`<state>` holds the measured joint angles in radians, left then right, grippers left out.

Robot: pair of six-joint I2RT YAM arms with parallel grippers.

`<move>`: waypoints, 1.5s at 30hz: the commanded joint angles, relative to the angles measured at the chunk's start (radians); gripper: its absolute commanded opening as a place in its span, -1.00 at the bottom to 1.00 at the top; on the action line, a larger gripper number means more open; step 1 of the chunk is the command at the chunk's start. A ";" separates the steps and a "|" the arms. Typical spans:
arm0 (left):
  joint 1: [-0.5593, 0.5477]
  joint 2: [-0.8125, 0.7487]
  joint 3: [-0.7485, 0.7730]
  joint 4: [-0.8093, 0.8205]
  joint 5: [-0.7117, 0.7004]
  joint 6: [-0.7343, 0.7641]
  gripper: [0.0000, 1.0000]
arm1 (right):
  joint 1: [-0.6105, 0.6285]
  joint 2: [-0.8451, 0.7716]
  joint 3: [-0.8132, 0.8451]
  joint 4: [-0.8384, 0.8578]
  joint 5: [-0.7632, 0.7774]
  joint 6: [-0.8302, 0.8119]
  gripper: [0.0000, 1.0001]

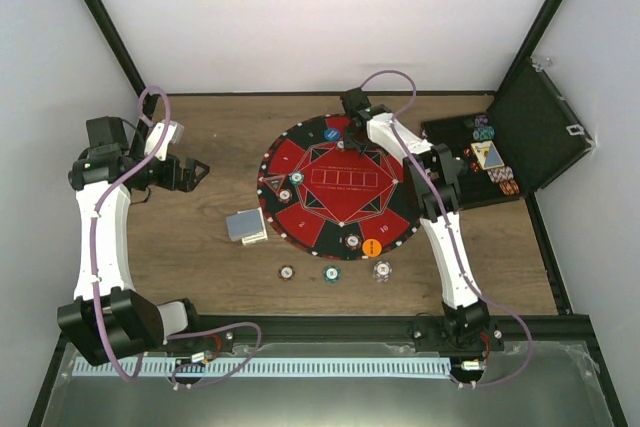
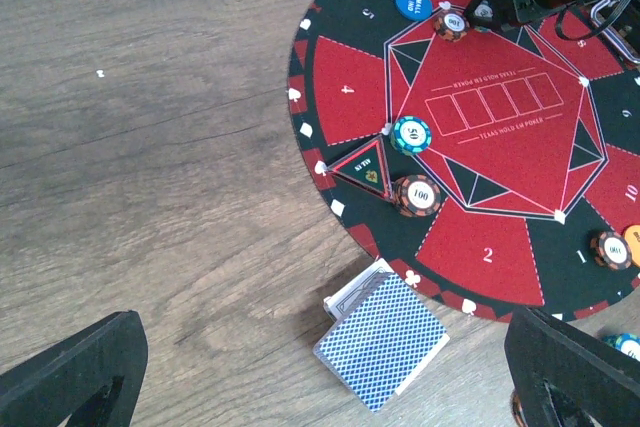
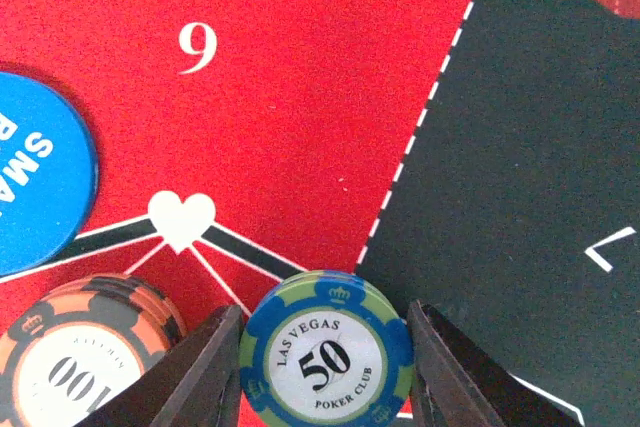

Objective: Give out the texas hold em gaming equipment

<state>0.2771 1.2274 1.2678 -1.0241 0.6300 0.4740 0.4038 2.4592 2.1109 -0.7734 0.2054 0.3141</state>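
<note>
A deck of blue-backed cards [image 1: 246, 225] lies on the wood beside the round red and black poker mat [image 1: 340, 182]; it also shows in the left wrist view [image 2: 382, 340]. My left gripper [image 1: 190, 174] is open and empty, held above the wood left of the mat, and its own view [image 2: 322, 315] looks down on the deck. My right gripper [image 1: 348, 139] is at the mat's far side, shut on a blue and green 50 chip [image 3: 325, 362]. An orange 100 chip [image 3: 85, 362] and a blue small-blind disc [image 3: 35, 187] lie just beside it.
A teal 50 chip [image 2: 411, 134] and a 100 chip [image 2: 418, 195] sit on the mat's left. An orange disc [image 1: 371, 246] and a chip [image 1: 352, 241] sit at its near edge. Three chips [image 1: 331, 273] lie on the wood. The open black case [image 1: 520, 137] stands at right.
</note>
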 commanded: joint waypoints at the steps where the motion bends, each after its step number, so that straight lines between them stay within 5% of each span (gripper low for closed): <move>1: 0.006 0.004 0.012 0.002 0.011 0.012 1.00 | -0.014 0.045 0.050 -0.023 0.003 -0.007 -0.21; 7: 0.005 0.003 0.010 0.002 0.019 0.008 1.00 | -0.017 -0.024 0.067 -0.044 0.022 -0.008 0.29; 14: 0.006 -0.007 0.015 -0.002 0.030 0.004 1.00 | -0.009 -0.190 0.015 -0.077 0.023 0.028 0.40; 20: 0.006 -0.015 0.012 -0.004 0.034 0.003 1.00 | 0.107 -0.481 -0.362 0.029 0.036 0.058 0.48; 30: 0.004 -0.026 -0.010 0.004 0.044 -0.001 1.00 | 0.529 -0.874 -0.970 0.095 0.033 0.302 0.75; 37: 0.004 -0.028 -0.011 0.007 0.054 -0.009 1.00 | 0.712 -0.889 -1.144 0.119 -0.022 0.447 0.80; 45: 0.005 -0.033 -0.008 0.003 0.043 -0.008 1.00 | 0.787 -0.808 -1.181 0.180 -0.071 0.472 0.79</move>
<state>0.2771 1.2167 1.2610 -1.0233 0.6598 0.4686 1.1690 1.6146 0.9298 -0.6395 0.1520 0.7429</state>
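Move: Back at the near edge of the table, about 40 cm back and 9 cm left of the right hand, sits the next 50 chip; the hand still grips another 50 chip down at the mat. A 100 chip stands 12 cm left of that target, the pale chips some 14 cm right of it and 1 cm farther out. The orange button is about 31 cm back and 3 cm right of the hand. From the left hand, the target lies roughly 16 cm back, 30 cm right and 23 cm below. Opening its fingers, the right hand first lets go of the 50 chip on the mat beside the 100 chip, then lifts about 12 cm and sweeps some 40 cm back and a little left across the mat. It sinks again over the next 50 chip, turning some 20 degrees counter-clockwise and tipping steeper, fingers nearly wide open on either side, not yet closed on it. ##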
